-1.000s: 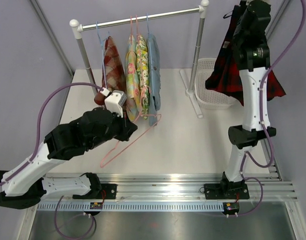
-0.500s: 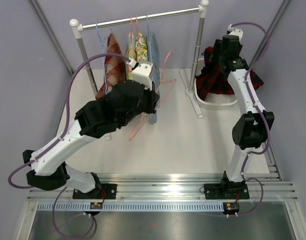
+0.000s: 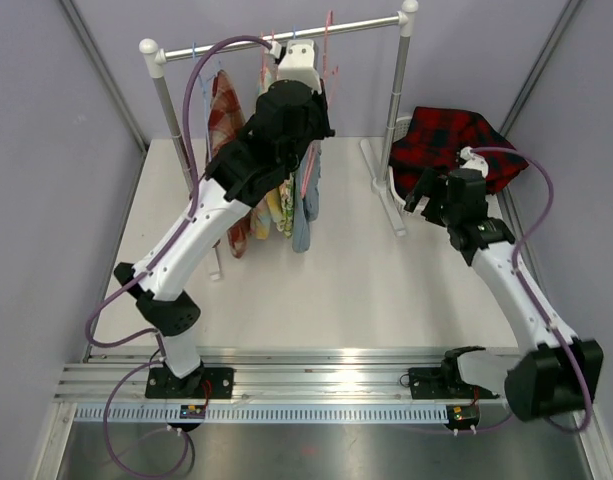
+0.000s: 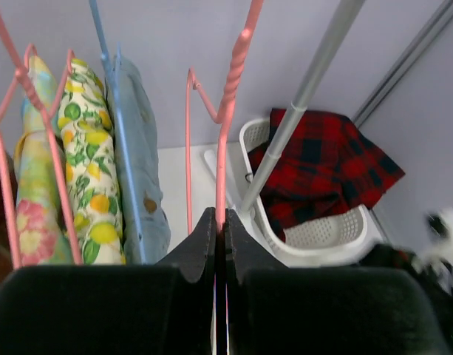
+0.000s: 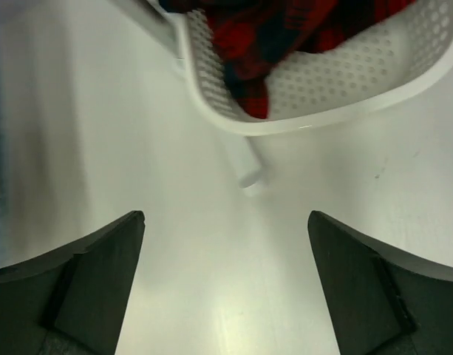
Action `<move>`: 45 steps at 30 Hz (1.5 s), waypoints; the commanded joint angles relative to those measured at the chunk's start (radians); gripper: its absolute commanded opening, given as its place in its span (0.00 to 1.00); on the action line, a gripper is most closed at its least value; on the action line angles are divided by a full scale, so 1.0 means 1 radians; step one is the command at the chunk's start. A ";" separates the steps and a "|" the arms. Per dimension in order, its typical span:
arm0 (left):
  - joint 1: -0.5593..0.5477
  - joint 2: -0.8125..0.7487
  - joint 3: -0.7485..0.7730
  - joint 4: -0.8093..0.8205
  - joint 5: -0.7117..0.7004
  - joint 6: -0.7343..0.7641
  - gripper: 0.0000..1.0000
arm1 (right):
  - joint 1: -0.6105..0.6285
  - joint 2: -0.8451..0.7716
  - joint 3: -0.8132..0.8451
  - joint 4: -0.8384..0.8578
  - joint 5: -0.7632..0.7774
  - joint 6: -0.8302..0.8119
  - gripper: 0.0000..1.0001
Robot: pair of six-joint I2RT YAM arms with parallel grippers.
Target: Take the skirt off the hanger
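The red-and-black plaid skirt [image 3: 451, 140] lies heaped in the white basket [image 3: 399, 130] at the back right, off any hanger. In the left wrist view the skirt [image 4: 322, 166] fills the same basket [image 4: 329, 237]. My left gripper [image 4: 220, 216] is shut on the wire of the bare pink hanger [image 4: 227, 103], held up by the rail [image 3: 286, 38]. From above, that left gripper [image 3: 319, 88] sits just under the pink hanger [image 3: 329, 40]. My right gripper [image 5: 226, 222] is open and empty, low over the table in front of the basket [image 5: 337, 81] and skirt [image 5: 263, 37].
Several garments hang on the rail: a plaid one [image 3: 226, 110], floral ones [image 4: 86, 170] and a blue one [image 3: 304, 210]. The rack's right post [image 3: 398, 110] and its foot [image 5: 248, 174] stand between the hanging clothes and the basket.
The left arm swung the pink hanger from in front of the hanging clothes up to the rail. The right gripper came down, opened and let the skirt go into the basket.
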 commanded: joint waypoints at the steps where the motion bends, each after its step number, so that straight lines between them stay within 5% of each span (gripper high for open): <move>1: 0.011 0.054 0.061 0.234 0.041 0.047 0.00 | 0.061 -0.222 -0.080 0.050 -0.061 0.056 1.00; 8: 0.047 0.253 0.264 0.361 0.061 0.043 0.00 | 0.087 -0.464 -0.142 -0.085 -0.086 0.032 1.00; 17: 0.085 0.344 0.246 0.384 0.106 -0.061 0.00 | 0.088 -0.567 -0.128 -0.172 -0.110 0.032 0.99; 27: 0.082 0.249 0.129 0.319 0.159 -0.108 0.05 | 0.088 -0.593 -0.123 -0.186 -0.123 0.049 0.99; 35: 0.013 0.108 0.080 0.295 0.136 -0.017 0.61 | 0.088 -0.630 -0.097 -0.232 -0.118 0.053 0.99; 45: -0.010 -0.116 -0.104 0.244 -0.058 0.060 0.69 | 0.088 -0.690 -0.097 -0.280 -0.123 0.069 1.00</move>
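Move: The left hand still pinches the empty pink hanger just below its neck; the rail spot for its hook lies about 11 cm ahead, 8 cm right and 6 cm above. The post top is roughly 13 cm ahead, 18 cm right and 6 cm up; the denim skirt hangs 9 cm ahead, 8 cm left, 13 cm lower. From the empty right hand, that rail spot is some 13 cm ahead, 17 cm left, 33 cm up, and the basket 19 cm ahead, 8 cm right, 13 cm below. Carry the hanger with the left gripper about 10 cm forward and 7 cm right, rising slightly, then sinking some 7 cm to set its hook over the rail between the denim skirt and the post; open the fingers, let go, and withdraw back and up, drifting left. Meanwhile draw the open right gripper back about 14 cm and up, away from the basket. ##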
